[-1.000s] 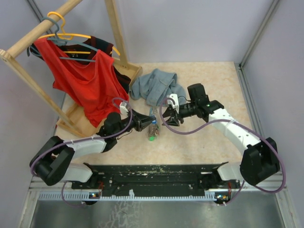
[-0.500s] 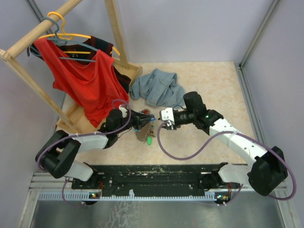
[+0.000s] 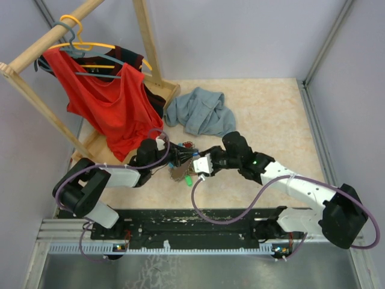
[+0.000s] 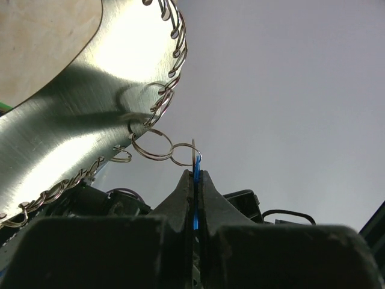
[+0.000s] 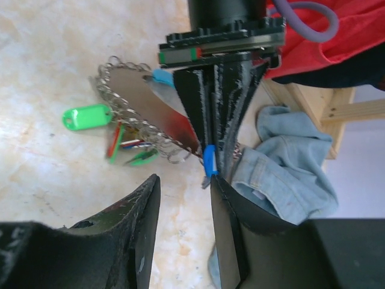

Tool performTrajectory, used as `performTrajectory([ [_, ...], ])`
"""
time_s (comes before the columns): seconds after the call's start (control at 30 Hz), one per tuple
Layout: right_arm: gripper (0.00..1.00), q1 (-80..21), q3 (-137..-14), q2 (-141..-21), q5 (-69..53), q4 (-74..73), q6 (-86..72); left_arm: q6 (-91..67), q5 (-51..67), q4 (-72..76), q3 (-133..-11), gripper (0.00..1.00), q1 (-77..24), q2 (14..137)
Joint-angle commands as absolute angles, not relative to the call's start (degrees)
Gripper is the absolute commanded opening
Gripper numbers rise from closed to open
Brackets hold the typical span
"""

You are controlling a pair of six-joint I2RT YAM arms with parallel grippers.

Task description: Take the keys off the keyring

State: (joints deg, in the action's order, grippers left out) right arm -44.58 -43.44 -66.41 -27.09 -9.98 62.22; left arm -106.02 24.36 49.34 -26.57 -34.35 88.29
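Observation:
In the left wrist view my left gripper (image 4: 195, 174) is shut on a blue key (image 4: 196, 171), held edge-on between its tips. Small metal rings (image 4: 151, 144) link that key to the keyring (image 4: 72, 120), a shiny flat piece edged with silvery chain. The right wrist view shows the keyring (image 5: 147, 99) hanging off the left fingers (image 5: 201, 108), with the blue key (image 5: 209, 161) at their tips. A green tag (image 5: 87, 116) and red and green keys (image 5: 123, 144) lie under it. My right gripper (image 5: 183, 186) stands open just short of the blue key, holding nothing. From above, the two grippers (image 3: 183, 158) (image 3: 201, 165) nearly meet.
A grey-blue denim garment (image 3: 200, 111) lies crumpled behind the grippers. A wooden clothes rack (image 3: 90, 144) with a red top (image 3: 105, 102) on hangers stands at the left. Walls close in the tabletop (image 3: 271, 120) at the back and right.
My right gripper has swung left and nearer, ending right beside the left gripper's tips. The left gripper has kept its hold, and the keyring has shifted slightly left.

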Motion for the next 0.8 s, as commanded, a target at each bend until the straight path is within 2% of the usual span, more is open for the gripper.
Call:
performTrajectory([
  [0.0,0.39,-45.26,-43.44,-65.39,-20.95,-2.88,63.32,-107.13,25.93,54.23,-27.79,0.00,-34.10,87.65],
  [0.2,0.38,-45.99,-42.85,-65.78,-20.14,-1.44,62.86,-107.04,26.56,54.81,-27.70,0.00,-34.10,87.94],
  [0.43,0.30,-48.48,-41.98,-67.17,-17.57,-0.17,64.27,-107.05,26.61,55.37,-27.29,0.00,-34.10,87.37],
  [0.77,0.13,-49.97,-40.23,-67.82,-13.46,2.06,67.16,-107.86,26.51,58.50,-26.45,0.00,-34.10,87.36],
])
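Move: The blue key, still pinched in the left fingertips and linked by small rings to the keyring, lies about 2 cm ahead, 2 cm left and 1 cm above the right hand; from the left hand it is some 1 cm ahead and 1 cm right, level. From the right hand, the keyring's metal plate hangs about 3 cm back, 8 cm left and 5 cm lower; the green tag is roughly 8 cm back, 4 cm left and 7 cm lower. Bring the half-open right gripper about 2 cm forward with a slight reach left, until its fingertips stand either side of the blue key. Roll it some 10 degrees about its fingers, front side rising, and close it to a narrow gap without shutting it fully. Keep the left gripper's pinch on the blue key and lift it about 1 cm. ##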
